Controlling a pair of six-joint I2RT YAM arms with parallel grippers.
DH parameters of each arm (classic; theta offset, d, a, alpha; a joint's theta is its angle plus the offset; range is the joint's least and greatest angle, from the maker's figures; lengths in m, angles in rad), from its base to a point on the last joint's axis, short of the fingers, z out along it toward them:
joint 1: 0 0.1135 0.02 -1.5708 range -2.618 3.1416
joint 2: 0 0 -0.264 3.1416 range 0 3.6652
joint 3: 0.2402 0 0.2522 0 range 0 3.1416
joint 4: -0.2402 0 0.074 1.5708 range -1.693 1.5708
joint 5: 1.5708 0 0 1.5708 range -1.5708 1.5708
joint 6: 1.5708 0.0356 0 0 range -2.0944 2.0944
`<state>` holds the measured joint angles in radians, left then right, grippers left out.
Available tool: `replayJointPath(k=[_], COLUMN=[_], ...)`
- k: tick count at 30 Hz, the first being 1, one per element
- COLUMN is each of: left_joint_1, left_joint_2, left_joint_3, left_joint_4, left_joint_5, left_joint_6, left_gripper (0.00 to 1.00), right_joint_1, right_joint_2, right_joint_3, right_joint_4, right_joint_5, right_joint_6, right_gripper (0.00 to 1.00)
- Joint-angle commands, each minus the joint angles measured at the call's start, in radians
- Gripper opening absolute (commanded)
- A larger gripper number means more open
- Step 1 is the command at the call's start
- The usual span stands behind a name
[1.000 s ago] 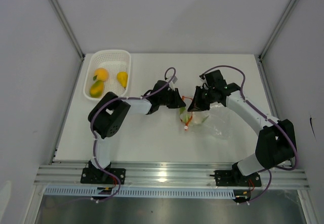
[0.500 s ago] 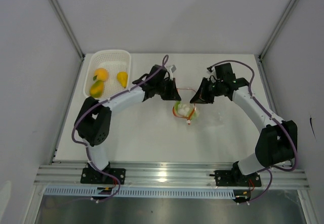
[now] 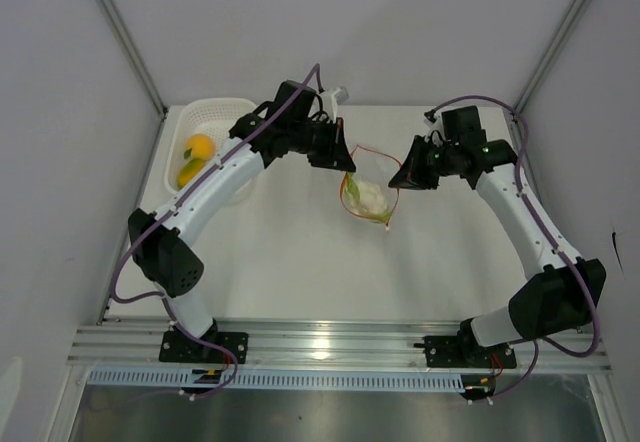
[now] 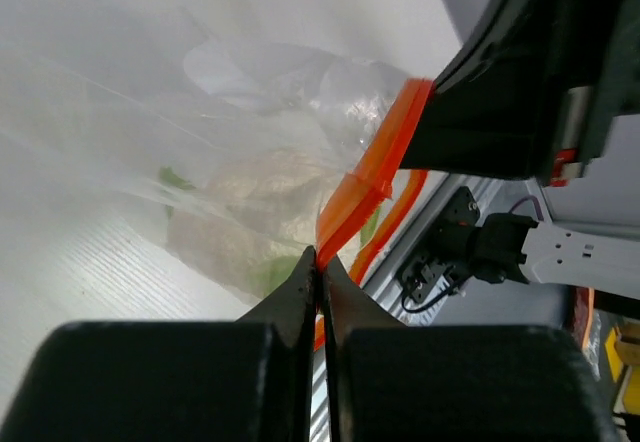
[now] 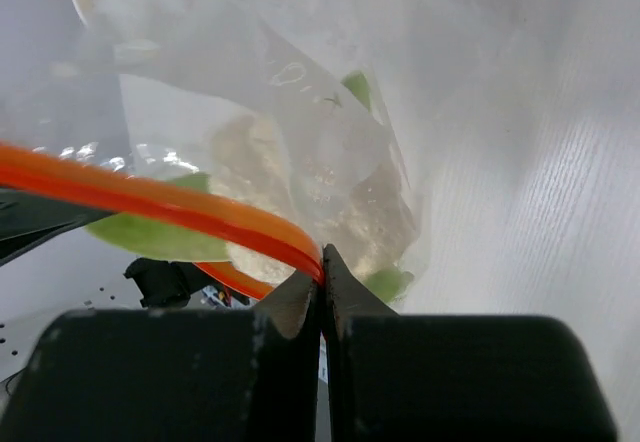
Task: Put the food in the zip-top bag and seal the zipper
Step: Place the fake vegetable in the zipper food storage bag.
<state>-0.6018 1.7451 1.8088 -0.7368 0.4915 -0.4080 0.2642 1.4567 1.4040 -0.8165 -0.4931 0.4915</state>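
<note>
The clear zip-top bag [image 3: 383,210] hangs above the table between my two grippers. Inside it sits a white cauliflower-like piece with green [image 3: 367,194]. My left gripper [image 3: 344,158] is shut on the left end of the orange-red zipper [image 3: 372,151], and my right gripper [image 3: 399,179] is shut on its right end. In the left wrist view the jaws [image 4: 320,259] pinch the zipper strip [image 4: 372,177], with the cauliflower piece [image 4: 265,197] behind the plastic. The right gripper [image 5: 322,260] likewise pinches the zipper [image 5: 180,207]. More food, an orange fruit [image 3: 200,146] and a yellow-green fruit [image 3: 188,174], lies in the basket.
A white mesh basket [image 3: 222,108] stands at the far left corner of the table, partly covered by my left arm. Grey walls with metal posts close the table in on the left, right and back.
Both arms rose and reached toward the back, lifting the bag off the table. The left gripper closed on the zipper. The bag's mouth is now stretched between the two grippers.
</note>
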Motion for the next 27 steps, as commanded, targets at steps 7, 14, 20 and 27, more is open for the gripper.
replayJointPath(k=[7,14,20,27], left_joint_1=[-0.001,-0.012,-0.021,-0.027], left_joint_2=[-0.045,-0.164,-0.102,-0.274], left_joint_3=[-0.106,-0.19,-0.144,-0.244], left_joint_4=[0.02,0.168,0.014,0.105], left_joint_5=[0.065,0.027,-0.212,-0.33], left_joint_6=[-0.012,-0.088,-0.041,-0.035], left_gripper=[0.01,0.01,0.01,0.02], right_joint_1=[0.0,0.056,0.053,0.03], right_joint_2=[-0.062,-0.136,-0.134,-0.237], right_joint_3=[0.076,0.101,0.007,0.001], right_joint_4=[-0.096,-0.098,-0.116,-0.168], right_joint_5=[0.083,0.097,0.134,0.171], right_joint_6=[-0.07,-0.067,-0.079,-0.119], right_gripper=[0.0,0.0,0.0,0.0])
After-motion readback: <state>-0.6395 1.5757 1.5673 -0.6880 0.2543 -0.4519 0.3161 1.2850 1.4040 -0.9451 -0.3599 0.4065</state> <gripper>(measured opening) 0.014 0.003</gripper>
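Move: Hanging in the bag between the two hands, the cauliflower lies about 6 cm right of the left hand, 2 cm back and some 15 cm below it. From the right hand the cauliflower is roughly 4 cm left, level with it forward and about 11 cm down. The low point of the mouth's slack orange lip is about 9 cm right of the left hand, 9 cm back and 8 cm lower. Keeping their pinch on the two sides of the bag's orange zipper mouth, the hands jog the bag and then draw apart. The left hand dips back and down about 4 cm, bobs up, then goes 3 cm left, away from the right hand, turning some 10 degrees counter-clockwise. The right hand rises 3 cm, bobs, and draws back about 4 cm and slightly right. ##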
